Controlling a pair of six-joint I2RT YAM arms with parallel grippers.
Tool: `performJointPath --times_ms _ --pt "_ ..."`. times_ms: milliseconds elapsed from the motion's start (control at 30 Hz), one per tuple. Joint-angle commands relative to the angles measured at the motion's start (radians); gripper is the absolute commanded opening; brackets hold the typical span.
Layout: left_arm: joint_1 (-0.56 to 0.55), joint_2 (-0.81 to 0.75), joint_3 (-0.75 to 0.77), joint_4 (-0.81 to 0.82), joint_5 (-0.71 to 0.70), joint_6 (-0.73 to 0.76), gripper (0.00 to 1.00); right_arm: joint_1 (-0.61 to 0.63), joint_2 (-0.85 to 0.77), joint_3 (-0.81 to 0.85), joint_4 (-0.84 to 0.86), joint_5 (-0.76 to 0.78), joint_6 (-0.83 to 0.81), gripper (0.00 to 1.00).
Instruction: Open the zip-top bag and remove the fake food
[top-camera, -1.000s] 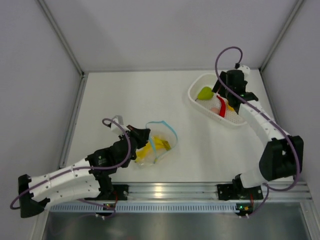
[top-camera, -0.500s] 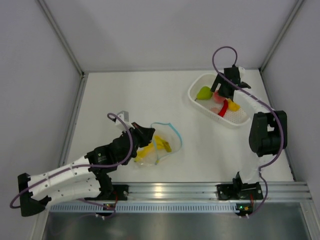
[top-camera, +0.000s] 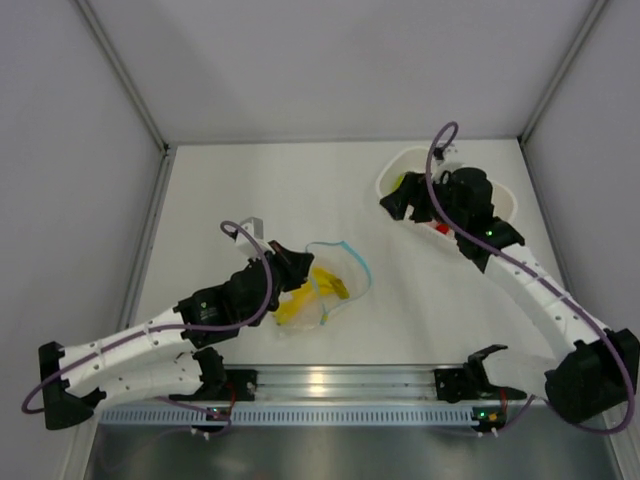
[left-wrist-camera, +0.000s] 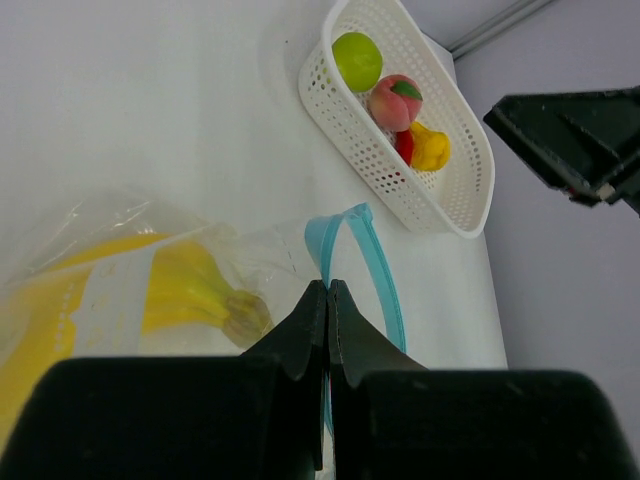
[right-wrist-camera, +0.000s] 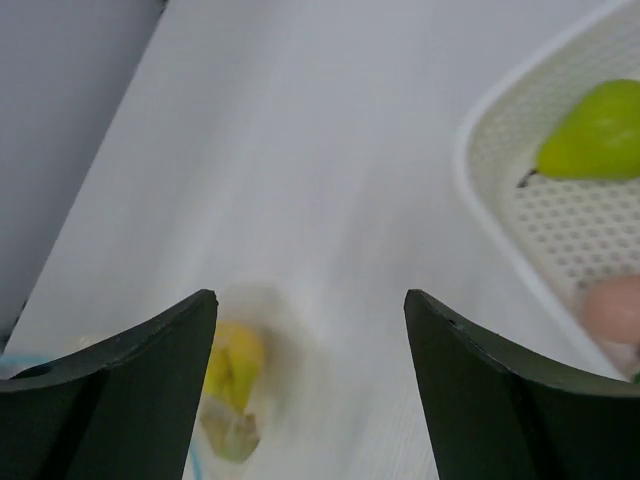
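The zip-top bag lies near the middle of the table, clear, with its light blue zip strip gaping in a loop. My left gripper is shut on the bag's rim beside the strip. A yellow banana bunch sits inside the bag. The rest of the fake food is in the white basket: green pear, pink piece, red chili and a yellow-orange fruit. My right gripper hangs open and empty over the table just left of the basket.
The right arm covers most of the basket in the top view. Grey walls close in the table on three sides. The metal rail with both arm bases runs along the near edge.
My right gripper has left the basket and swung left towards the bag, its arm now stretched over the basket. My left gripper has shifted slightly right, still holding the bag.
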Motion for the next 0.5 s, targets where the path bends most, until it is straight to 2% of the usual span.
performJointPath --times_ms 0,133,200,267,333,400,467 --pt "0.001 0.015 0.052 0.025 -0.015 0.031 0.00 0.150 -0.113 -0.064 0.065 -0.143 -0.113 0.76" --pt "0.001 0.035 0.064 0.024 0.000 0.045 0.00 0.362 -0.183 -0.109 0.074 -0.128 -0.189 0.60" --pt "0.001 0.043 0.063 0.026 0.007 0.039 0.00 0.423 -0.193 -0.126 0.080 -0.097 -0.219 0.53" --pt "0.001 0.048 0.064 0.024 0.013 0.028 0.00 0.508 -0.182 -0.130 0.074 -0.054 -0.223 0.52" --pt "0.001 0.064 0.069 0.026 0.023 0.022 0.00 0.566 -0.151 -0.138 0.074 -0.005 -0.215 0.47" --pt "0.001 0.087 0.082 0.026 0.045 0.019 0.00 0.597 -0.113 -0.150 0.100 0.021 -0.206 0.42" --pt "0.001 0.103 0.092 0.026 0.062 0.017 0.00 0.643 -0.081 -0.155 0.117 0.049 -0.207 0.41"
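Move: The bananas sit low in the zip-top bag, roughly 18 cm back from the right gripper, 23 cm to its left and 14 cm below it. The bag's mouth is about 19 cm back, 16 cm left and 5 cm down, and the white basket's middle some 7 cm ahead, 14 cm right and 16 cm down. From the left gripper, which already pinches the rim, the bananas are about 2 cm back, 2 cm right and 14 cm below. Swing the right gripper fast away from the basket, back and left by about 22 cm in all and nearly level, to just over the open bag mouth. Turn it some 40 degrees counter-clockwise on the way and narrow its fingers to about half their gap. Keep the left gripper pinched on the rim, letting it drift a centimetre or two to the right. ##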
